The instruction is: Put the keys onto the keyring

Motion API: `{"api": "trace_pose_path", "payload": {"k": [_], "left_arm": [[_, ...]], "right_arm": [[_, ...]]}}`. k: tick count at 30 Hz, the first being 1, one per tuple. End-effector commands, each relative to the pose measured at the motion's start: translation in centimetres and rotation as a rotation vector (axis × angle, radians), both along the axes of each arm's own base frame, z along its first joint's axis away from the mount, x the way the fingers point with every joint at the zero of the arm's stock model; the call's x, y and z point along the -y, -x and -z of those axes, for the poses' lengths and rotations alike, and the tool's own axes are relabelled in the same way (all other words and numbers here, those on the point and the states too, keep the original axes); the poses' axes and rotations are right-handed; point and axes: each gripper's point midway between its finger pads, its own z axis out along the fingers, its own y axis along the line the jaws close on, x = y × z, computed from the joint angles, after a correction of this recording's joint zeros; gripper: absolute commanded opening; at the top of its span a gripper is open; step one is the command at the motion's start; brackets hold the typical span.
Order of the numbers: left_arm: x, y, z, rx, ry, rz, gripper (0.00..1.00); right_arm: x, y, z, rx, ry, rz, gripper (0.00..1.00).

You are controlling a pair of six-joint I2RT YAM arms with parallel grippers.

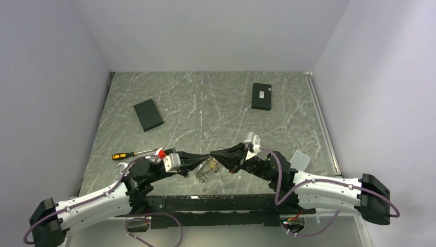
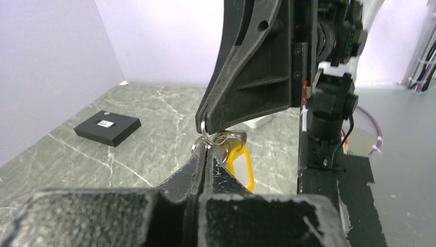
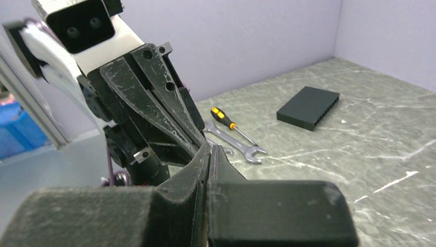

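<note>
The keyring (image 2: pixel 212 138), thin silver loops, hangs between both grippers well above the table, with a silver key (image 2: pixel 235 137) and an orange-yellow head (image 2: pixel 241 167) dangling from it. My left gripper (image 2: pixel 206 147) is shut, its tips pinching the ring wire from below. My right gripper (image 2: pixel 203 123) comes in from the right, shut, its tip on the top of the same loop. In the top view the cluster (image 1: pixel 207 169) sits where the left gripper (image 1: pixel 198 165) and right gripper (image 1: pixel 218 160) meet. In the right wrist view the shut right gripper (image 3: pixel 208 149) hides the ring.
Two black boxes lie at the back left (image 1: pixel 148 114) and back right (image 1: pixel 261 96). An orange-handled screwdriver (image 1: pixel 131 154) and a silver wrench (image 3: pixel 236 143) lie left of the arms. A pale card (image 1: pixel 300 160) lies at the right.
</note>
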Motion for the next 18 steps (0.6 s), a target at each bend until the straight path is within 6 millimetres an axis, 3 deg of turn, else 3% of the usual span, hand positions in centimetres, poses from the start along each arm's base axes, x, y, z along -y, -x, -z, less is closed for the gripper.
{"api": "trace_pose_path", "payload": {"k": [1, 4, 6, 8, 12, 13, 18], "left_arm": [[-1.7, 1.1, -5.7, 0.045, 0.21, 0.006, 0.0], [-1.8, 1.2, -5.7, 0.04, 0.201, 0.006, 0.02], [-1.9, 1.2, -5.6, 0.037, 0.186, 0.004, 0.1], [-2.0, 1.3, -5.6, 0.034, 0.18, 0.004, 0.2], [-2.4, 1.4, -5.4, 0.028, 0.161, -0.008, 0.52], [-2.6, 1.4, -5.6, 0.032, 0.161, -0.01, 0.56], [-3.1, 1.7, -6.4, 0.032, 0.169, -0.015, 0.53]], "right_arm": [[1.6, -1.1, -3.2, -0.04, -0.182, 0.073, 0.0], [1.2, -1.0, -3.1, -0.057, -0.189, 0.057, 0.0], [1.1, -1.0, -3.1, -0.064, -0.202, 0.053, 0.0], [1.2, -1.0, -3.4, -0.057, -0.207, 0.055, 0.0], [1.3, -0.9, -4.2, -0.028, -0.208, 0.054, 0.0], [1.3, -0.8, -4.4, -0.022, -0.207, 0.053, 0.0], [1.0, -0.6, -4.4, -0.012, -0.198, 0.035, 0.0]]}}
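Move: The keyring is at the left fingertips, its upper edge caught in the right tips, so its middle sits about 1 cm to the left gripper's right and 1 cm above. Seen from the right hand it is about 1 cm below, otherwise level. From the left hand, the yellow tag lies some 3 cm back, 1 cm right and 4 cm below; the hanging keys trail about 6 cm back, 1 cm left and 7 cm below. Draw the left gripper upward about 4 cm, easing some 3 cm left and slightly back away from the keyring, and spread its fingers from shut to a bit over half open on the way so they let go of the ring. Keep the right fingers pinched on the ring: lift about 1.5 cm with the left, then settle back roughly 1 cm and a touch forward. ##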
